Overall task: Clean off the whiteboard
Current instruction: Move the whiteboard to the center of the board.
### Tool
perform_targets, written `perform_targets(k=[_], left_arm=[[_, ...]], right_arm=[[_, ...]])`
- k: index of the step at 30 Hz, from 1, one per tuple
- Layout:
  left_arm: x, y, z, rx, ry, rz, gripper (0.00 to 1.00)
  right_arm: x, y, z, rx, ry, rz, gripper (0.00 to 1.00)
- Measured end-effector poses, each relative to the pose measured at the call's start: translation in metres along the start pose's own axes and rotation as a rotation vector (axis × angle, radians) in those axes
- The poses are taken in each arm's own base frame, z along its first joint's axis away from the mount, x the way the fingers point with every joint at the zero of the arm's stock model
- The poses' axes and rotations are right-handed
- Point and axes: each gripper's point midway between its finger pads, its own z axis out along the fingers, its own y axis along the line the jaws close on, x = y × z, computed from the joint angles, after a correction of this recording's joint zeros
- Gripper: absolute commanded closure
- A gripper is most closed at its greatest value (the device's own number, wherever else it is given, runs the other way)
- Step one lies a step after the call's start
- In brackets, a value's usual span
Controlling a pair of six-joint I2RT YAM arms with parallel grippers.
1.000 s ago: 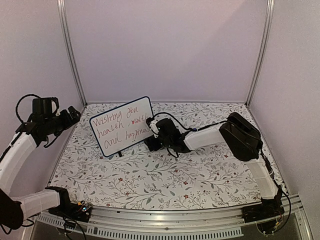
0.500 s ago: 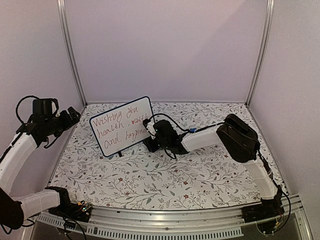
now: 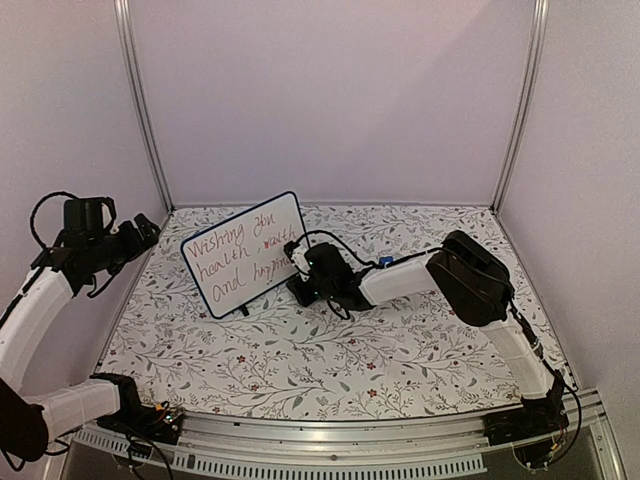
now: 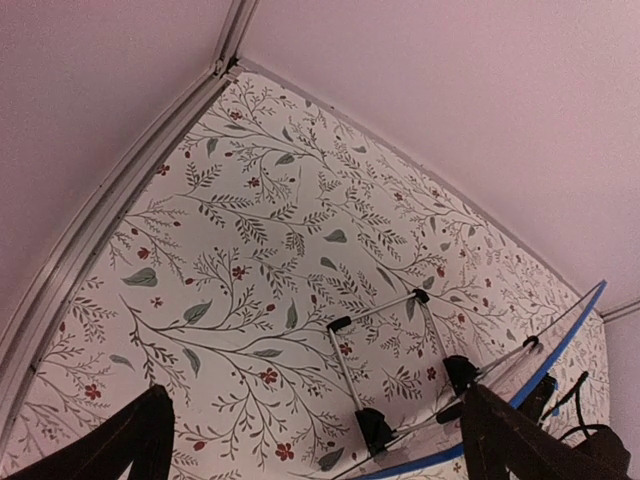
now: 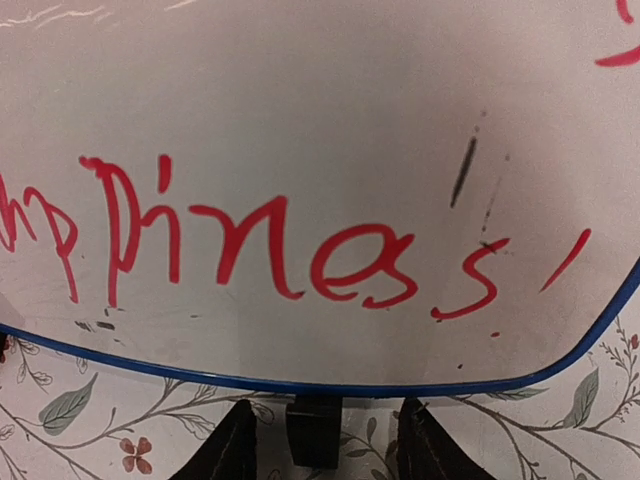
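The whiteboard (image 3: 245, 253) stands tilted on a wire stand at the back left, with red handwriting across its face. In the right wrist view the whiteboard (image 5: 300, 120) fills the frame, its blue bottom edge just ahead of the fingers. My right gripper (image 3: 300, 272) is low at the board's lower right corner. One black foot (image 5: 317, 432) sits between the fingers (image 5: 235, 448) of my right gripper (image 5: 325, 425), with gaps on both sides. My left gripper (image 3: 148, 230) hangs wide open at the far left, apart from the board. My left gripper (image 4: 315, 410) faces the board's back and stand (image 4: 385, 370).
The table (image 3: 330, 350) has a floral cover. Plain walls and metal posts (image 3: 140, 110) close it in at the back and sides. The right arm (image 3: 470, 275) stretches across the middle right of the table.
My right gripper has slid left toward the board's lower right corner. The left arm has stayed in place.
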Motion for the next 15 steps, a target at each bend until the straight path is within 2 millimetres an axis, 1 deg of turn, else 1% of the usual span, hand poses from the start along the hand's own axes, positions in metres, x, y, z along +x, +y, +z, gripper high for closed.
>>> perform_targets(k=[4, 7, 10, 12, 15], left_arm=[[-0.001, 0.0008, -0.0006, -0.002, -0.004, -0.002, 0.0], [-0.0014, 0.0014, -0.0007, -0.003, -0.005, -0.003, 0.0], [-0.0016, 0.0019, -0.0007, -0.005, -0.006, -0.004, 0.0], [-0.0021, 0.0019, -0.0012, -0.004, -0.008, -0.005, 0.0], [-0.0027, 0.0015, -0.0021, -0.002, -0.011, -0.005, 0.0]], right_arm=[[-0.0002, 0.0015, 0.0001, -0.008, 0.0, -0.007, 0.59], [-0.0001, 0.0028, 0.0002, -0.016, 0.0, -0.012, 0.65], [0.0001, 0.0037, 0.0001, -0.021, 0.0, -0.017, 0.67], [0.0002, 0.004, 0.0001, -0.023, 0.001, -0.02, 0.74], [0.0, 0.0045, 0.0001, -0.026, 0.001, -0.026, 0.8]])
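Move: The whiteboard's right foot stands already between the right hand's open fingers, roughly 1 cm ahead and 1 cm left of their middle, level with them. The whiteboard itself leans up some 11 cm to that hand's left, 1 cm ahead and 8 cm above; its left foot is about 11 cm left and 7 cm back. The eraser lies around 18 cm right, 5 cm ahead. From the left hand the right foot is about 10 cm ahead, 30 cm right, 21 cm below. Nearly in place, easing less than half a centimetre back and to the left, the right hand centres its fingers across the black right foot under the whiteboard's lower edge. The fingers close slowly and steadily from about half open to a quarter open, ending close on either side of the foot; whether they already touch can't be told. ##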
